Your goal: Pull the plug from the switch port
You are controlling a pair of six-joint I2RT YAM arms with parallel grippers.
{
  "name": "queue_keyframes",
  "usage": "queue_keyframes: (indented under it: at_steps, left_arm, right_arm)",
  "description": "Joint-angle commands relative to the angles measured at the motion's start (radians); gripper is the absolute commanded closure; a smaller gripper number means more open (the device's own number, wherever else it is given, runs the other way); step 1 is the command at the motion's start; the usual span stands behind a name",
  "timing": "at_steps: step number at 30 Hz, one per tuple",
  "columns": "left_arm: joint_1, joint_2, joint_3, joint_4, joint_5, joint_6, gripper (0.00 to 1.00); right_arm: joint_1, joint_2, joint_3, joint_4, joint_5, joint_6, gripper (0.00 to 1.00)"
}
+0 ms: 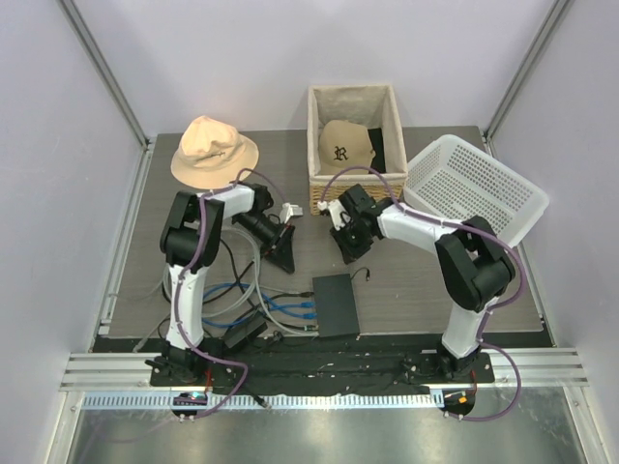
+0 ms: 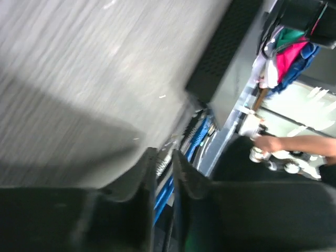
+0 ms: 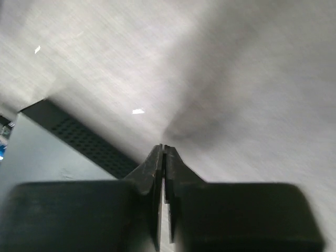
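Observation:
The switch [image 1: 335, 304] is a flat dark box lying near the front middle of the table. Blue cables [image 1: 285, 309] run in from the left, and their plugs [image 1: 311, 311] sit at its left edge. My left gripper [image 1: 283, 256] hovers behind and left of the switch. In the left wrist view its jaws [image 2: 164, 153] stand a narrow gap apart with nothing gripped. The blue cables [image 2: 199, 134] and the switch [image 2: 226, 50] show beyond them. My right gripper [image 1: 350, 249] hangs behind the switch. It is shut and empty [image 3: 164, 147], with the switch [image 3: 47, 157] at lower left.
A beige bucket hat [image 1: 215, 150] lies at the back left. A wicker basket [image 1: 387, 126] holding a cap stands at the back middle, and a white plastic basket [image 1: 479, 184] tilts at the back right. Grey cables [image 1: 242, 280] and a black adapter brick [image 1: 245, 332] lie left of the switch.

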Motion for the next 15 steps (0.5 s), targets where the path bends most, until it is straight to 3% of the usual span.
queue_keyframes:
  at_steps: [1,2,3,6,7,8,15]
  left_arm:
    - [0.0,-0.16,0.049,0.009,0.053,0.037,0.68]
    - [0.001,-0.188,0.057,-0.005,0.053,0.058,0.66]
    - [0.001,-0.199,0.062,-0.009,0.038,0.057,0.65]
    - [0.012,-0.214,0.071,-0.005,0.029,-0.003,0.55]
    - [0.017,-0.217,0.071,0.006,0.026,-0.024,0.53]
    - [0.023,-0.222,0.071,0.03,0.026,-0.046,0.53]
    - [0.026,-0.248,0.085,0.173,-0.046,-0.196,0.52]
  right_arm:
    - [-0.016,-0.114,0.107,-0.05,0.003,-0.066,0.78]
    - [-0.016,-0.134,0.118,-0.065,-0.011,-0.08,0.69]
    - [-0.014,-0.152,0.119,-0.073,-0.049,-0.109,0.53]
    - [0.003,-0.226,0.078,-0.076,-0.096,-0.19,0.33]
    - [0.009,-0.247,0.063,-0.081,-0.118,-0.268,0.08]
    - [0.024,-0.26,0.028,-0.099,-0.137,-0.307,0.01]
    - [0.104,-0.404,-0.121,-0.079,-0.241,-0.553,0.0]
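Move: Just back from the left hand, about 5 cm and some 3 cm to its right, is the black plug in the switch's left side; the two blue plugs are in line behind it, roughly 7 and 9 cm back. The switch's middle lies about 9 cm back from the right hand and 3 cm to its left, with the loose plug of the short lead 3 cm back and 3 cm right of that hand. All sit about 2 cm lower than the hands. Rising clear with empty fingers, both hands leave the table: the left lifts about 7 cm and moves 4 cm forward, away from the plugs, opening to about half. The right climbs some 9 cm, first edging forward, then swinging back above the switch's far edge as its nearly shut fingers spread wide and the wrist turns about 25 degrees counter-clockwise, fingertips tilting outward. ##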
